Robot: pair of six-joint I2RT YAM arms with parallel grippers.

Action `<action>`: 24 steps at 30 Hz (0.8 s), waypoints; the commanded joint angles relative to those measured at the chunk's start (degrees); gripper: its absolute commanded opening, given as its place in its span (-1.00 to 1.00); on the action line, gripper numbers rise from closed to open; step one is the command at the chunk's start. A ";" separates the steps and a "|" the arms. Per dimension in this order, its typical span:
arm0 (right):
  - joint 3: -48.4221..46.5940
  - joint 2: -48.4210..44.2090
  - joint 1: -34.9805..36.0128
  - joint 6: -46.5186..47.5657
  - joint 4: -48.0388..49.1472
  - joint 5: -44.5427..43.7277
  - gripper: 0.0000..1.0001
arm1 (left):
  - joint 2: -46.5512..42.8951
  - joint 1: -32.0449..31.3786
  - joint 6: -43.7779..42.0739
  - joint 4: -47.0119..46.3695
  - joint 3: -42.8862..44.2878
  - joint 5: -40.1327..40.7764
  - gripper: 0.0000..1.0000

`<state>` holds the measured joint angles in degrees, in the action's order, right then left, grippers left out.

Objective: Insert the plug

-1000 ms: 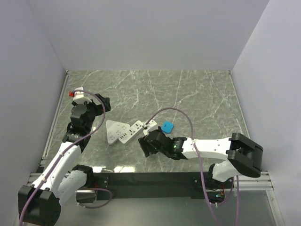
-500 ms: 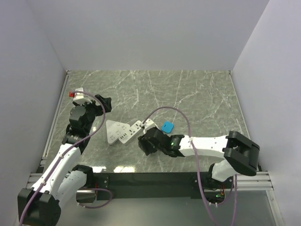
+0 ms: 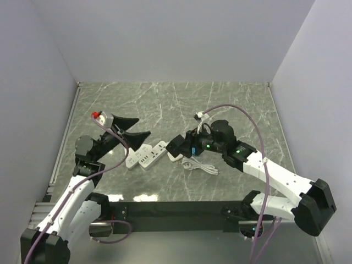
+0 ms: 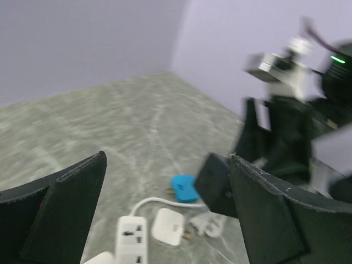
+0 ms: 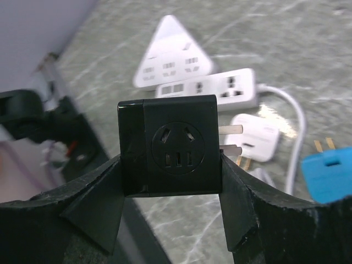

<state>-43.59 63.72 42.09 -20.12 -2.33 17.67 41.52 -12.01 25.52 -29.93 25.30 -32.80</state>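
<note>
My right gripper (image 5: 171, 184) is shut on a black cube plug (image 5: 170, 146), its socket face toward the camera and its metal prongs pointing right. In the top view the black plug (image 3: 177, 147) hangs just right of the white power strip (image 3: 151, 155). The power strip (image 5: 209, 91) lies on the marble next to a white triangular strip (image 5: 173, 52). My left gripper (image 3: 132, 130) is open above the strips' left end, nothing between its fingers (image 4: 60, 209). From the left wrist view the held black plug (image 4: 214, 184) shows beyond the strip (image 4: 129, 239).
A white plug (image 5: 253, 137) and a blue plug (image 5: 327, 173) lie on the table right of the strip. The strip's white cable (image 3: 201, 166) is coiled beneath my right arm. Grey walls enclose the table on three sides.
My right gripper closed on the black plug and lifted it off the table. The right arm swung up and back. My left gripper moved from the back left to over the strips.
</note>
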 commanded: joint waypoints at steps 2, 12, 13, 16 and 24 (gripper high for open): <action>0.35 -3.78 -2.71 -3.26 6.46 20.44 -1.00 | 2.77 -1.26 4.80 -13.99 0.10 -22.72 0.99; -0.53 -3.61 -4.64 -6.17 11.56 39.27 -1.00 | 4.80 -10.04 6.92 -11.57 3.96 -29.17 0.99; -0.70 -3.78 -4.64 -5.90 11.56 39.98 -1.00 | 4.89 -11.18 6.13 -10.59 4.32 -28.82 0.99; -1.14 -4.22 -4.73 -3.96 11.03 41.73 -1.00 | 6.73 -12.77 7.34 -10.49 5.46 -28.29 0.99; -1.49 -3.34 -4.73 -0.02 11.47 47.01 -1.00 | 11.74 -17.43 8.06 -8.39 8.19 -26.97 0.99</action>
<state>-42.94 60.84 37.78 -22.65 5.19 59.99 52.53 -27.88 34.09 -39.40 30.57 -59.70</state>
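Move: The black plug is already off the table in the right hand's grip, about 15 cm to the left hand's right, 3 cm back and some 9 cm lower. Far below the left hand, around 25 cm down, the power strip lies almost underneath and the white adapter about 13 cm to its right, level with it. From the right hand, the left gripper's gap is roughly 15 cm left, 3 cm ahead and 9 cm up; the blue adapter lies 8 cm right, 5 cm ahead and 16 cm down. The left hand sweeps back and to its right, about 15 cm in all, turning some 45 degrees clockwise so that its wide-open fingers come to face the black plug, without touching it yet. Meanwhile the right hand keeps the plug pinched and brings it back about 10 cm and up 6 cm while turning some 35 degrees counter-clockwise and rolling its left side up a little, both hands easing down towards the end as the plug comes in front of the open left fingers. ##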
